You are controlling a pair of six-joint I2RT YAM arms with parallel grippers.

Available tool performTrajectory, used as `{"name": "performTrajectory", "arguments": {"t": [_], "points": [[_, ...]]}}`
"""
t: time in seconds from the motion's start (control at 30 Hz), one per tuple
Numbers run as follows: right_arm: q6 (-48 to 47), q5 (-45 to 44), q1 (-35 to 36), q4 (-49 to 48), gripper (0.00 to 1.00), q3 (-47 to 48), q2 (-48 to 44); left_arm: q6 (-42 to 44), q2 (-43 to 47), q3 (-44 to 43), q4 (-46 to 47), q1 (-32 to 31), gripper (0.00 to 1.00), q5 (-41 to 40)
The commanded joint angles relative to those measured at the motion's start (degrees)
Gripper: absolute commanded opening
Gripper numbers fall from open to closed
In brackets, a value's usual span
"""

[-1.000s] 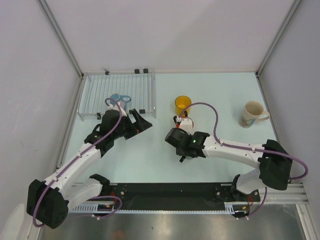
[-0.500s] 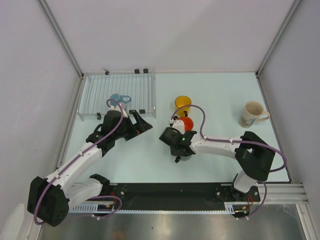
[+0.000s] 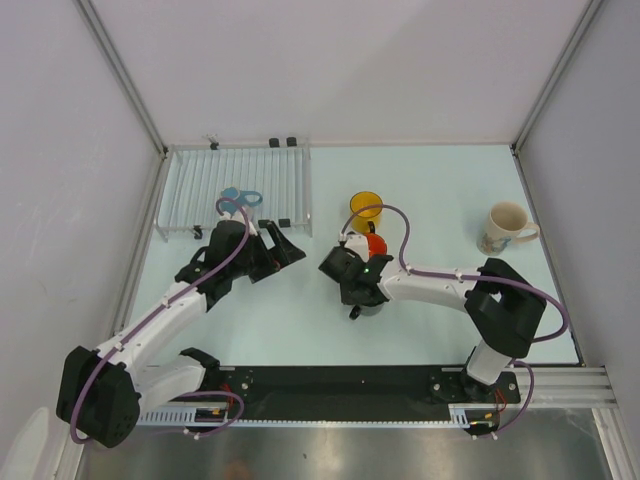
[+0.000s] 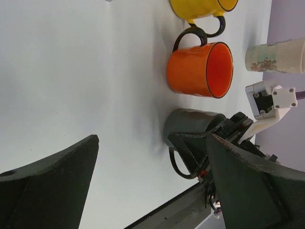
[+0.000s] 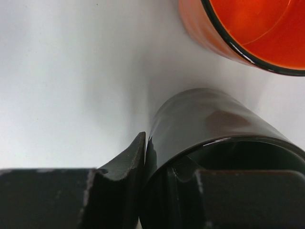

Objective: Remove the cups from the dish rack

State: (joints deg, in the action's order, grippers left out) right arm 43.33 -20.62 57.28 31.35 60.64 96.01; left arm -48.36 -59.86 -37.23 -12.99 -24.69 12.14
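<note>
The clear dish rack [image 3: 200, 185] stands at the back left with a light blue cup [image 3: 241, 197] at its near edge. My left gripper [image 3: 284, 250] [image 4: 152, 183] hovers open and empty just in front of the rack. My right gripper [image 3: 362, 290] [image 5: 157, 186] is shut on the wall of the dark grey cup [image 5: 209, 124] [image 4: 190, 128], one finger [image 5: 119, 176] outside and the other inside the rim. The orange cup [image 3: 375, 245] [image 5: 248, 33] stands right behind it. Farther back is the yellow cup [image 3: 365, 206] [image 4: 198, 7]. The cream cup [image 3: 505, 228] [image 4: 274, 55] stands far right.
Metal frame posts [image 3: 125, 75] rise at the back corners, with white walls on three sides. A black base rail [image 3: 340, 385] runs along the near edge of the table.
My right arm has lowered the dark grey cup close beside the orange cup. The left gripper has barely shifted and stays open.
</note>
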Motion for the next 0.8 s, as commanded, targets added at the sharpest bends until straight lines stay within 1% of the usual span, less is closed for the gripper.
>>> {"name": "performTrajectory", "arguments": {"t": [0.0, 0.1, 0.2, 0.3, 0.37, 0.4, 0.5, 0.53, 0.57, 0.63, 0.7, 0.77], "points": [[-0.4, -2.1, 0.0, -0.3, 0.31, 2.4, -1.6, 1.3, -0.2, -0.2, 1.7, 0.0, 0.99, 0.3], [-0.4, -3.1, 0.5, 1.3, 0.41, 3.2, -3.1, 1.2, -0.2, -0.4, 1.7, 0.0, 0.99, 0.2], [-0.4, -3.9, 0.8, 2.9, 0.47, 4.2, -5.3, 1.2, -0.1, -0.5, 1.8, 0.0, 0.99, 0.1], [-0.3, -5.7, 1.7, 5.6, 0.5, 6.4, -7.6, 1.6, 0.3, -0.9, 1.7, 0.0, 0.99, 0.0], [-0.4, -7.2, 2.4, 7.4, 0.5, 9.6, -9.4, 2.3, 0.7, -1.5, 1.3, 0.0, 1.0, -0.8], [-0.9, -7.8, 2.6, 9.1, 0.51, 11.1, -11.9, 2.7, 0.9, -2.0, 0.9, 0.0, 1.0, -1.3], [-3.2, -10.3, 2.9, 11.4, 0.53, 17.4, -16.6, 4.7, 1.3, -4.9, -0.6, 0.0, 1.0, -4.0], [-4.5, -11.4, 2.9, 11.3, 0.53, 18.4, -20.5, 6.1, 1.2, -7.2, -1.2, 0.1, 1.0, -5.0], [-5.1, -11.9, 2.7, 10.7, 0.54, 19.6, -22.2, 6.8, 0.5, -8.7, -2.8, 0.1, 1.0, -7.4], [-6.6, -12.6, 2.1, 9.6, 0.56, 19.2, -27.9, 9.1, -0.8, -13.4, -4.3, 0.3, 1.0, -9.8], [-8.1, -13.0, 1.4, 6.2, 0.57, 15.3, -31.8, 11.2, -3.8, -16.8, -6.5, 0.6, 1.0, -14.7], [-9.3, -12.7, 1.0, 2.5, 0.59, 11.9, -36.5, 12.8, -6.4, -22.0, -8.0, 1.7, 1.0, -16.9]]}}
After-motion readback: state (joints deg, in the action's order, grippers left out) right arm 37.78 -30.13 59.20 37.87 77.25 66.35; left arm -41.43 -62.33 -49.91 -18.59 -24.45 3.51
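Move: At the right hand's fingertips is the gray cup, already standing on the table with its rim still between the pads; its middle is about 2 cm ahead, 2 cm right and 3 cm below. The orange cup stands 9 cm beyond the gray one, the yellow cup 19 cm beyond it. From the open left hand the blue cup in the dish rack lies roughly 16 cm ahead, 9 cm left and 11 cm lower; the yellow cup is 17 cm ahead, 18 cm right, 13 cm lower. Opening about a third of its range, the right hand lets go of the gray cup's rim and climbs, slowly then fast, some 28 cm almost straight up, tilting about 40 degrees so the fingers swing forward and to the left. Late on, the wide-open left hand starts up about 6 cm and forward 4 cm, its fingertips lifting, which narrows its level gap to the blue cup. ##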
